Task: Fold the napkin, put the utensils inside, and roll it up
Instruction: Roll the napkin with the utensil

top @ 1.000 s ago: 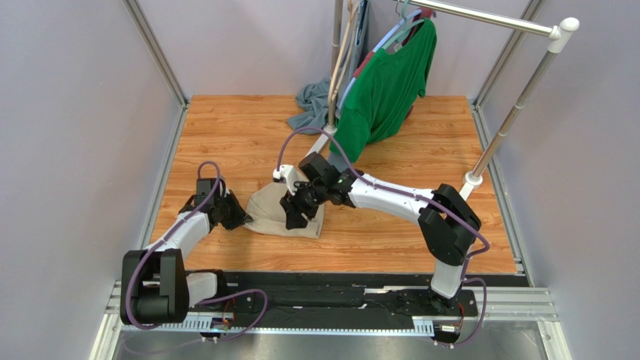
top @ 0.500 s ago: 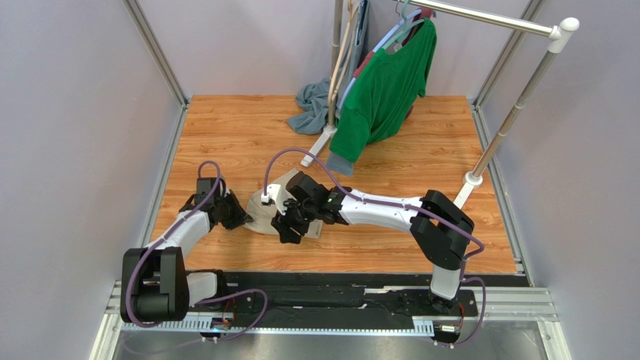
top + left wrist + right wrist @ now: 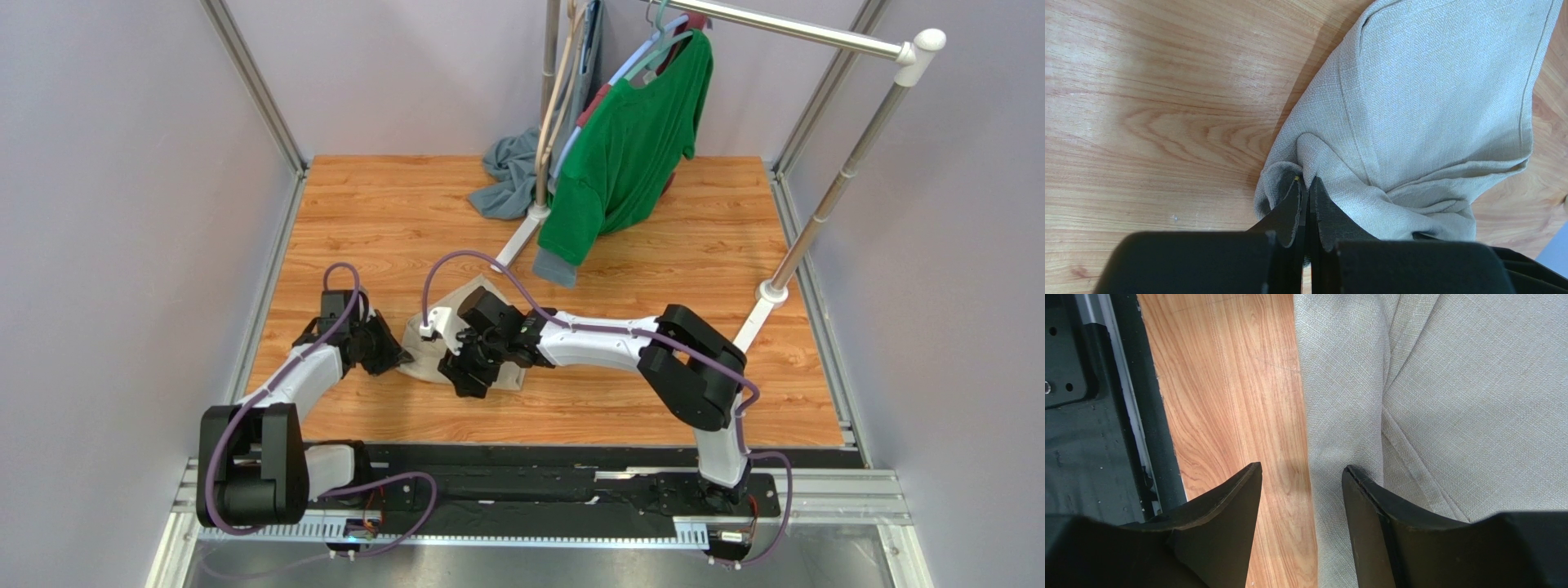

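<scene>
The beige napkin (image 3: 421, 352) lies folded and bunched on the wooden table, mostly covered by my right arm in the top view. My left gripper (image 3: 390, 358) is shut on the napkin's left edge; in the left wrist view the closed jaws (image 3: 1308, 182) pinch a fold of the napkin (image 3: 1438, 92). My right gripper (image 3: 467, 377) is open over the napkin's near edge; in the right wrist view (image 3: 1303, 471) one finger is above bare wood and the other above the napkin (image 3: 1462, 386). The fork is hidden.
A green shirt (image 3: 632, 135) hangs from a rack at the back, with a grey-blue cloth (image 3: 505, 172) heaped behind it. A rack foot (image 3: 773, 292) stands at the right. The black base rail (image 3: 1082, 416) runs close to my right gripper.
My right gripper has moved left and nearer across the napkin, and the napkin shows about the same size as before. The left gripper has kept its hold and place.
</scene>
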Action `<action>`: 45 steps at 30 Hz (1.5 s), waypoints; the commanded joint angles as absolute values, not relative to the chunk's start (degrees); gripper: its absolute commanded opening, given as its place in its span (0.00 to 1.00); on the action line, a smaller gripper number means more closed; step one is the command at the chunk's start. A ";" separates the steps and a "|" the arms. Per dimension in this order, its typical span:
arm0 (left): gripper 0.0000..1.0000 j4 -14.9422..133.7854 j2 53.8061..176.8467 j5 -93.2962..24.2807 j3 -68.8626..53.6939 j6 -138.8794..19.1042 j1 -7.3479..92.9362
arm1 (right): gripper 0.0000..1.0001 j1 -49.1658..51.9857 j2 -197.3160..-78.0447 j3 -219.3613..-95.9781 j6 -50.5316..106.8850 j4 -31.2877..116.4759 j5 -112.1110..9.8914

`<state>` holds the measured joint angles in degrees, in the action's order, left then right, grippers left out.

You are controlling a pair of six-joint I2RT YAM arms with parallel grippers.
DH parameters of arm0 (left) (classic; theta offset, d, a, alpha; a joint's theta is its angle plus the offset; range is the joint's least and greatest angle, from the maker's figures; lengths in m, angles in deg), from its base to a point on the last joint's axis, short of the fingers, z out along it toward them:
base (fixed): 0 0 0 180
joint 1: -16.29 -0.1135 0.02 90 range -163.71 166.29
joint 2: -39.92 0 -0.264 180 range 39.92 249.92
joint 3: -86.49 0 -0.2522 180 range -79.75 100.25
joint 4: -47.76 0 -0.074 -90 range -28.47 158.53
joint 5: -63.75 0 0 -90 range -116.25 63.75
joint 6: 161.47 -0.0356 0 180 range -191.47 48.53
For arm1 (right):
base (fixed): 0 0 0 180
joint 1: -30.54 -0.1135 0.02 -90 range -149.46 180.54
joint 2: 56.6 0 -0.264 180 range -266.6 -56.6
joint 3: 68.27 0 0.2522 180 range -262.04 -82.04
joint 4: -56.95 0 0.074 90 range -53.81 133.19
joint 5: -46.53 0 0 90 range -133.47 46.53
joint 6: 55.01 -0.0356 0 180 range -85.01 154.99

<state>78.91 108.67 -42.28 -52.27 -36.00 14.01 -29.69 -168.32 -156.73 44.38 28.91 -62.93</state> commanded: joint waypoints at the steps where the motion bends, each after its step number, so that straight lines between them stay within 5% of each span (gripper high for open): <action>1: 0.00 79.02 108.12 -41.89 -50.84 -37.10 13.83 | 0.56 -29.58 -170.24 -158.07 47.03 31.24 -59.91; 11: 0.00 78.40 107.86 -42.86 -50.84 -37.10 13.75 | 0.54 -29.49 -172.79 -156.13 46.07 32.55 -52.97; 23: 0.02 76.82 108.12 -44.88 -50.75 -36.93 13.83 | 0.31 -29.76 -176.57 -157.36 44.49 29.48 -45.41; 27: 0.20 75.85 107.07 -46.11 -50.84 -36.40 13.83 | 0.14 -29.93 -177.88 -157.09 43.96 28.17 -45.49; 31: 0.57 76.90 103.74 -45.06 -50.31 -35.96 13.75 | 0.02 -29.93 -178.41 -157.88 43.08 25.18 -45.84; 34: 0.64 79.53 99.61 -41.90 -49.96 -35.78 13.83 | 0.00 -29.93 -179.03 -160.16 41.67 20.09 -47.16; 45: 0.65 79.63 83.08 -39.08 -58.13 -34.29 13.83 | 0.00 -29.49 -181.23 -171.84 35.35 2.33 -56.03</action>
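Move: Just ahead of the right fingers, about 4 cm out and 3 cm below, runs the napkin's rolled near edge. The napkin's flat part lies roughly 11 cm ahead and 2 cm left of that hand, and the bunched left end about 5 cm ahead and 9 cm left. The left fingers already pinch that left end, right at their tips; from them the stretch of near edge the right hand wants is some 10 cm right and 1 cm back, slightly lower. Advancing about 5 cm with a 2 cm drop, the right hand carries its open fingers forward with the near edge, turns slightly clockwise and shuts them, pinching the rolled edge; it then eases back a centimetre, its fingers steepening. The left hand holds still at first, then opens, lets go of the left end and rises some 6 cm, its fingers tipping forward by about 20 degrees. ##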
